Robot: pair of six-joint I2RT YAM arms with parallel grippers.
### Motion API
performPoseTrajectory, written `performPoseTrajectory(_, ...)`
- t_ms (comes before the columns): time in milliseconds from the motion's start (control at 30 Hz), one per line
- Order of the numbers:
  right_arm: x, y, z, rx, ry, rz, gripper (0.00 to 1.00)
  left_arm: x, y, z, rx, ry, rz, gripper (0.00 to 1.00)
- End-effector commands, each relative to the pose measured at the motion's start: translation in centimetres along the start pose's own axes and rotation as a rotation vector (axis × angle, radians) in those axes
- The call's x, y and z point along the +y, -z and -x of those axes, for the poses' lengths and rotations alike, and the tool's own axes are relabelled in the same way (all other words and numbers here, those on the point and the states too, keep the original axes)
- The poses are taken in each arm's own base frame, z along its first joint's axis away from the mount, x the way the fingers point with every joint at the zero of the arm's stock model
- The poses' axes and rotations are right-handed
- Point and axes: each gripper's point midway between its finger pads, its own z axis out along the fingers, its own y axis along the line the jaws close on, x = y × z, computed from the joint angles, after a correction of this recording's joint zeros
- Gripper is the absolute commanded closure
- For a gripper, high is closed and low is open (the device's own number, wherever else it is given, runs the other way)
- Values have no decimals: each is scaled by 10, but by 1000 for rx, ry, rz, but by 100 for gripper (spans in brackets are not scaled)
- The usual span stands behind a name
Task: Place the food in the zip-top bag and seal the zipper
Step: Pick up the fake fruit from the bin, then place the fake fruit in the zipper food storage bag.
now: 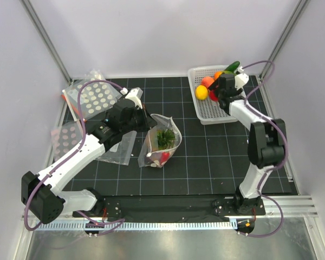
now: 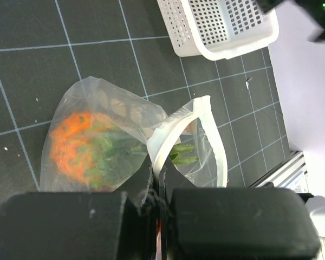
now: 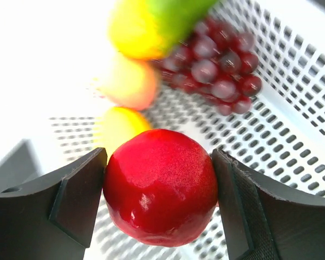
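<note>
The zip-top bag (image 1: 161, 142) stands open in the middle of the black mat. Inside it lie the orange pineapple (image 2: 76, 146) with its green crown and a red piece (image 1: 165, 157). My left gripper (image 2: 160, 179) is shut on the bag's white zipper strip (image 2: 176, 127) at the mouth's left side, holding it up. My right gripper (image 3: 158, 157) is over the white basket (image 1: 210, 114) at the back right. Its two fingers press on either side of the round red fruit (image 3: 162, 189), which is held well above the basket floor.
The basket also holds a lemon (image 1: 201, 92), a peach (image 1: 207, 82), dark grapes (image 3: 216, 70) and a green-yellow fruit (image 1: 232, 66). Dotted plastic bags (image 1: 95, 97) lie at the back left, and a plain clear bag (image 1: 118, 151) lies beneath my left arm. Walls enclose the mat.
</note>
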Motion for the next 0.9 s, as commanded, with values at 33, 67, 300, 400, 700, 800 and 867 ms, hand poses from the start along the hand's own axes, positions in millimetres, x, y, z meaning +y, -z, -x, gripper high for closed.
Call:
performPoseTrajectory(33, 39, 71, 50, -74, -84, 214, 72, -12, 7, 20, -69, -3, -28, 99)
performPoseTrajectory(67, 41, 80, 48, -67, -89, 237, 73, -11, 7, 21, -71, -8, -22, 99)
performPoseTrajectory(300, 64, 171, 14, -4, -48, 463, 78, -7, 7, 22, -76, -13, 0, 99)
performPoseTrajectory(400, 83, 225, -4, 7, 20, 604, 79, -8, 8, 23, -76, -21, 1, 99)
performPoseTrajectory(700, 107, 336, -47, 16, 188, 975, 79, -7, 6, 22, -61, -37, 8, 99)
performPoseTrajectory(800, 119, 353, -65, 46, 257, 1082, 80, -6, 4, 22, -56, -41, 11, 99)
performPoseTrajectory(867, 127, 362, -85, 92, 300, 1154, 81, -6, 4, 22, -55, -43, 12, 99)
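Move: The right hand holds the red fruit low over the bin; the bag's open mouth lies about 25 cm back and 26 cm to the left, a few cm higher. In the bin below, the lemon sits about 8 cm ahead and 6 cm left, the grapes about 10 cm ahead and 5 cm right, both some 7 cm lower. From the left hand the mouth's middle is about 7 cm right, 1 cm back and 7 cm below. Keeping its grip on the red fruit, the right hand rises out of the bin almost straight at first, then swings back and to its left towards the bag's mouth, some 25 cm back, 22 cm left and 16 cm up in all, slowing as it comes over the mouth's right side. On the way the wrist turns counter-clockwise by some 50 degrees and the fingers tip up from pointing down-forward to nearly level, while the left hand stays put, still pinching the bag's rim to hold it open. ##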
